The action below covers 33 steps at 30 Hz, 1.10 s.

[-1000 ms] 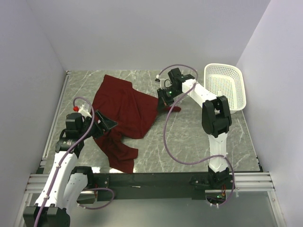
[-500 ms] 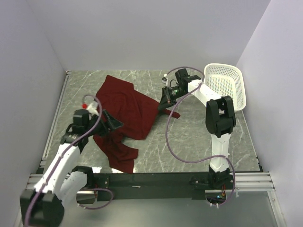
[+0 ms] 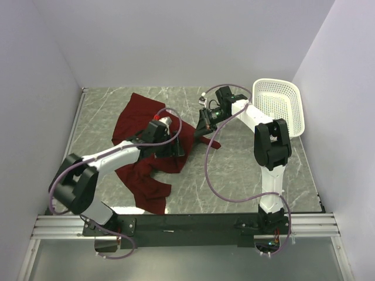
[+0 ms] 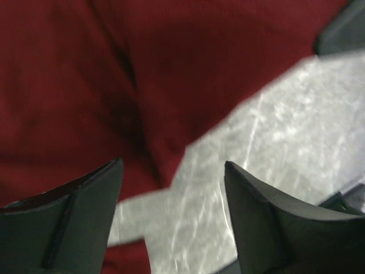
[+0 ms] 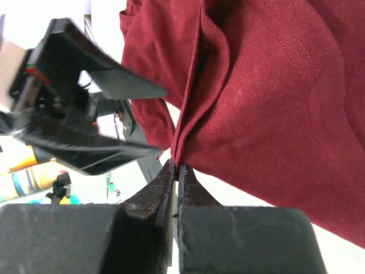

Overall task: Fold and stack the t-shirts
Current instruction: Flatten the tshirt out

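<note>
The dark red t-shirt (image 3: pixel 143 123) lies crumpled on the marble table (image 3: pixel 246 170), left of centre. My right gripper (image 3: pixel 202 131) holds its right edge, and in the right wrist view the right gripper (image 5: pixel 175 166) is shut on a bunched fold of the t-shirt (image 5: pixel 268 97). My left arm reaches across the cloth, with the left gripper (image 3: pixel 176 148) at the shirt's right-hand border. In the left wrist view the left gripper (image 4: pixel 171 191) is open and holds nothing. Beyond its fingers lies the t-shirt (image 4: pixel 85 85), with bare table (image 4: pixel 274 137) to the right.
A white plastic basket (image 3: pixel 280 106) stands at the back right of the table. White walls close in the table on the left, back and right. The right arm's purple cable (image 3: pixel 206 170) loops over the middle of the table.
My left arm has swung from the table's left side across the t-shirt to its right border, jaws still open. The right gripper has stayed shut on the cloth, shifting only slightly.
</note>
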Each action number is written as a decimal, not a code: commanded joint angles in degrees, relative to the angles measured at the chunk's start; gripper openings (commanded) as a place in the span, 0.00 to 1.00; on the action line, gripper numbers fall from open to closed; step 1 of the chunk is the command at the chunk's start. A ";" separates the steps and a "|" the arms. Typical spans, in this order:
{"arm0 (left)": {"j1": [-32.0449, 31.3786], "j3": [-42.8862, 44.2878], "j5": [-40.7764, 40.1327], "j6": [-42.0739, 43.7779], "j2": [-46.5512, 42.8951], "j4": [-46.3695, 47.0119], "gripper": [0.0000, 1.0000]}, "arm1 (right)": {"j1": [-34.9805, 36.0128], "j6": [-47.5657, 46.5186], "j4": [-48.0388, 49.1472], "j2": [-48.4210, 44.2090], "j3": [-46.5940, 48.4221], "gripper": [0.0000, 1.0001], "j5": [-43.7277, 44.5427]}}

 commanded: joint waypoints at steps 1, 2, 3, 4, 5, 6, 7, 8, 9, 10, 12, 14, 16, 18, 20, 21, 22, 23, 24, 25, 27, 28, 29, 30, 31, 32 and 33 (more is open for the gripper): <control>-1.05 4.95 -3.19 1.93 3.68 4.03 0.76 | 0.33 0.50 0.96 -1.05 -0.12 0.00 -2.42; -2.35 5.75 -3.18 1.94 5.17 4.21 0.77 | 0.33 0.58 1.13 -1.13 -0.46 0.00 -2.25; -3.06 7.23 -3.35 2.03 5.88 4.82 0.78 | 0.24 0.76 1.40 -1.13 -0.56 0.00 -2.16; -4.46 7.94 -4.13 2.20 6.49 5.17 0.78 | 0.33 0.67 1.40 -0.96 -0.64 0.00 -2.07; -5.09 8.73 -4.93 2.20 7.98 5.26 0.78 | 0.33 0.67 1.31 -0.78 -0.56 0.00 -2.07; -5.61 10.22 -5.63 2.20 8.87 5.26 0.77 | 0.33 0.85 1.22 -0.61 -0.47 0.00 -2.25; -5.88 10.84 -6.25 2.38 9.74 5.35 0.77 | 0.24 0.94 1.22 -0.35 -0.47 0.00 -2.42; -6.32 11.29 -6.86 2.38 11.32 5.52 0.77 | 0.33 1.02 1.31 -0.26 -0.38 0.00 -2.34; -6.58 12.07 -7.22 2.46 12.03 5.61 0.76 | 0.24 1.29 1.48 -0.26 -0.38 0.00 -2.34; -7.02 12.43 -7.65 2.55 12.73 5.61 0.75 | 0.24 1.46 1.66 -0.34 -0.55 0.00 -2.25; -7.38 13.13 -8.01 2.64 14.23 5.18 0.68 | 0.33 1.64 1.66 -0.61 -0.56 0.00 -2.42; -7.29 13.57 -10.10 2.82 15.37 4.12 0.56 | 0.06 1.73 1.84 -0.69 -0.64 0.00 -3.12; -7.29 14.01 -12.14 2.90 15.82 3.59 0.43 | 0.24 1.82 1.84 -0.61 -0.82 0.00 -3.39; -7.38 14.28 -14.24 2.99 16.26 2.89 0.21 | 0.15 1.55 1.58 -0.52 -0.82 0.00 -3.57; -7.38 14.45 -15.39 3.61 16.35 2.54 0.10 | 0.06 1.11 1.49 -0.78 -1.08 0.00 -3.30; -7.38 14.63 -15.83 3.78 16.26 2.28 0.01 | -0.02 1.03 1.31 -0.87 -1.17 0.00 -3.30; -7.29 14.63 -16.70 4.39 16.17 1.93 0.01 | -0.11 0.68 1.05 -0.87 -1.17 0.00 -2.95; -7.29 14.72 -17.06 4.83 15.56 1.57 0.01 | -0.20 -0.28 0.70 -1.04 -0.82 0.00 -2.43; -7.38 14.81 -17.32 5.36 15.03 0.79 0.01 | -0.37 -0.99 -0.26 -1.22 -0.65 0.00 -1.81; -7.38 14.81 -17.67 6.67 13.72 0.43 0.00 | -0.55 -1.78 -0.79 -1.40 -0.12 0.00 0.11; -7.38 14.46 -17.85 8.08 12.05 -0.71 0.00 | -1.08 -4.16 -2.63 -1.75 0.41 0.06 2.40; -7.29 14.19 -17.85 9.74 10.21 -0.98 0.00 | -1.43 -6.95 -2.82 -2.27 0.06 0.11 4.06; -7.29 14.02 -17.42 10.72 9.15 -1.41 0.00 | -1.69 -7.93 -2.82 -2.71 -0.20 0.15 4.95; -7.29 13.67 -16.89 11.77 8.27 -1.77 0.00 | -2.22 -8.98 -3.34 -2.89 -0.55 0.23 5.66; -7.12 13.49 -16.28 13.61 7.48 -2.90 0.00 | -2.40 -10.04 -3.61 -3.76 -1.43 0.25 6.18; -7.03 13.40 -14.97 14.41 5.73 -3.43 0.00 | -2.66 -12.14 -3.52 -4.29 -2.04 0.28 8.02; -6.85 13.05 -14.17 15.20 4.93 -3.87 0.00 | -2.75 -12.94 -3.00 -4.82 -2.75 0.34 8.82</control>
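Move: The shirt's near right edge, a loose fold hanging below the right gripper, lies about 4 cm ahead of the open left hand, 5 cm to its right and 3 cm lower. The shirt's near sleeve is on the table some 15 cm back and 6 cm left of the left hand. The right hand already holds the shirt's edge between its shut tips; the sleeve flap lies about 6 cm to its right, 3 cm back and some 9 cm below. Rightward and forward, sinking about 3 cm, the left hand reaches under the right gripper to the hanging shirt edge, shuts from wide open and pinches it, then lifts some 3 cm, easing back left while tilting roughly 20 degrees. The right hand holds still until the left has its grip, then opens about a third and sinks 2 cm away to the right, letting go. ##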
